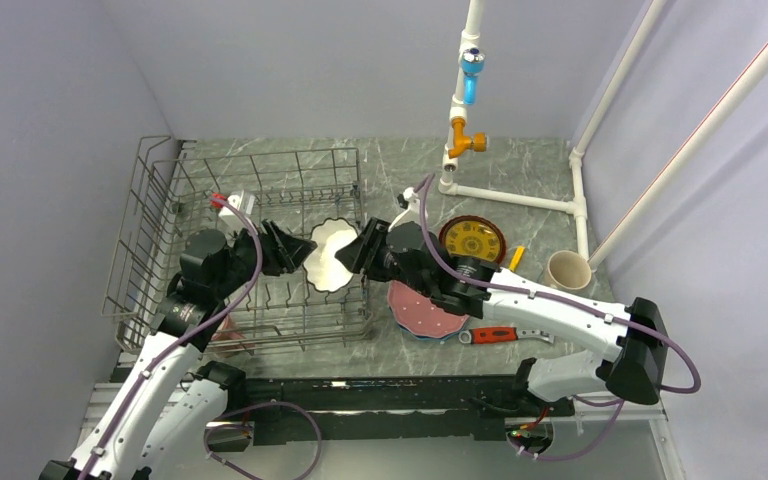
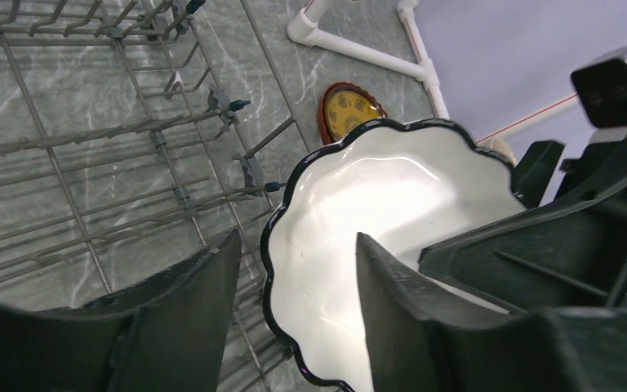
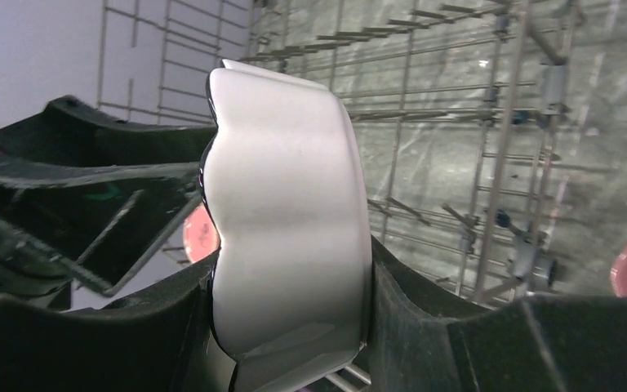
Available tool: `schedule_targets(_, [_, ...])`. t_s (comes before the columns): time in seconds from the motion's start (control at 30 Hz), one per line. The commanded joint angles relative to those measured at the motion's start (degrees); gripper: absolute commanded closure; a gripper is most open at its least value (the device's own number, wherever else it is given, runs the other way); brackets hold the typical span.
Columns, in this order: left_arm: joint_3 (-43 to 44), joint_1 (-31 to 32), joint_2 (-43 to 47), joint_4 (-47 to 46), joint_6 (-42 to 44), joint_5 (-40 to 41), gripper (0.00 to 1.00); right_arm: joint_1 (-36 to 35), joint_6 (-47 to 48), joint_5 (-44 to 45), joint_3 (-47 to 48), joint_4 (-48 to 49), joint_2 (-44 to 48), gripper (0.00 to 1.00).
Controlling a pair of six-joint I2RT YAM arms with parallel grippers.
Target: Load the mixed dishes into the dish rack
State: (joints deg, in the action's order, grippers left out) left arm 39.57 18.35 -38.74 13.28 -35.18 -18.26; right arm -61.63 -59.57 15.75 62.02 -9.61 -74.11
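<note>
The white scalloped bowl [image 1: 332, 255] hangs on edge over the right part of the dish rack [image 1: 150, 230], between both grippers. My right gripper [image 1: 365, 245] is shut on it, and in the right wrist view the fingers [image 3: 424, 310] press on both sides of the bowl's wall [image 3: 286, 212]. My left gripper [image 2: 298, 241] is open astride the dark rim of the bowl [image 2: 375, 204], one finger inside and one outside, with gaps. To the right of the rack lie the red-brown plate [image 1: 472, 240], the pink scalloped plate [image 1: 422, 312] and the cream cup [image 1: 567, 270].
A red-handled wrench [image 1: 495, 335] and a yellow screwdriver [image 1: 516, 258] lie by the plates. A white pipe frame [image 1: 505, 195] with a blue and orange valve stands at the back right. Upright tines [image 3: 457, 122] fill the rack below the bowl.
</note>
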Motion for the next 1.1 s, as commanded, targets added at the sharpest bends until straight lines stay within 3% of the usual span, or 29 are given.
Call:
schedule_targets(0.0, [1.3,0.1,0.1,-2.7,1.6,0.8,0.36,-0.8,-3.2,8.3,5.8,-0.6,0.7,1.00])
schedule_targets(0.13, [3.1,0.1,2.8,0.7,4.4,3.4,0.21,-2.1,-1.5,14.8,11.1,-8.8,-3.1,1.00])
schedule_targets(0.27, [5.9,0.1,7.3,7.1,8.9,9.8,0.12,-6.6,0.7,28.1,17.4,-17.2,-8.7,1.00])
schedule_targets(0.5, [10.6,0.1,16.6,18.0,17.5,25.1,0.08,-11.8,1.7,44.1,35.2,-35.3,-23.2,1.00])
schedule_targets(0.77, [12.6,0.1,22.3,23.3,23.0,33.2,0.06,-15.5,5.9,55.0,50.2,-46.1,-35.9,1.00])
schedule_targets(0.87, [12.1,0.1,23.0,23.7,23.8,33.8,0.07,-15.6,7.5,54.5,51.9,-46.1,-37.5,1.00])
schedule_targets(1.07, [9.2,0.1,21.7,21.9,24.0,29.1,0.07,-14.8,13.9,51.4,46.8,-35.9,-35.7,1.00])
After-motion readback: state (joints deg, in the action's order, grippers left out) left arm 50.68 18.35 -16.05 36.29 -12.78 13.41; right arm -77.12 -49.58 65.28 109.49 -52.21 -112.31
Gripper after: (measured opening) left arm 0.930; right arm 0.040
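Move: The scalloped white bowl hangs between the hands: its middle is about 4 cm to the right hand's left and 1 cm ahead, and some 4 cm to the left hand's right and 2 cm back, level with both. From the right hand, the dish rack's middle is roughly 25 cm left, 9 cm ahead and 22 cm below. The pink mug in the rack is about 33 cm left and level fore-and-aft, and the pink plate 18 cm right and 3 cm ahead, both well below. The bowl stays with the right hand, which carries it some 4 cm forward-left and slightly down over the rack. That wrist rolls its left side down and swings clockwise, about 55 degrees in all; late on, its fingers close from half open to nearly shut, pinching the bowl's wall. The left hand opens wider and draws off about 13 cm left, also up and back, turning counter-clockwise. ##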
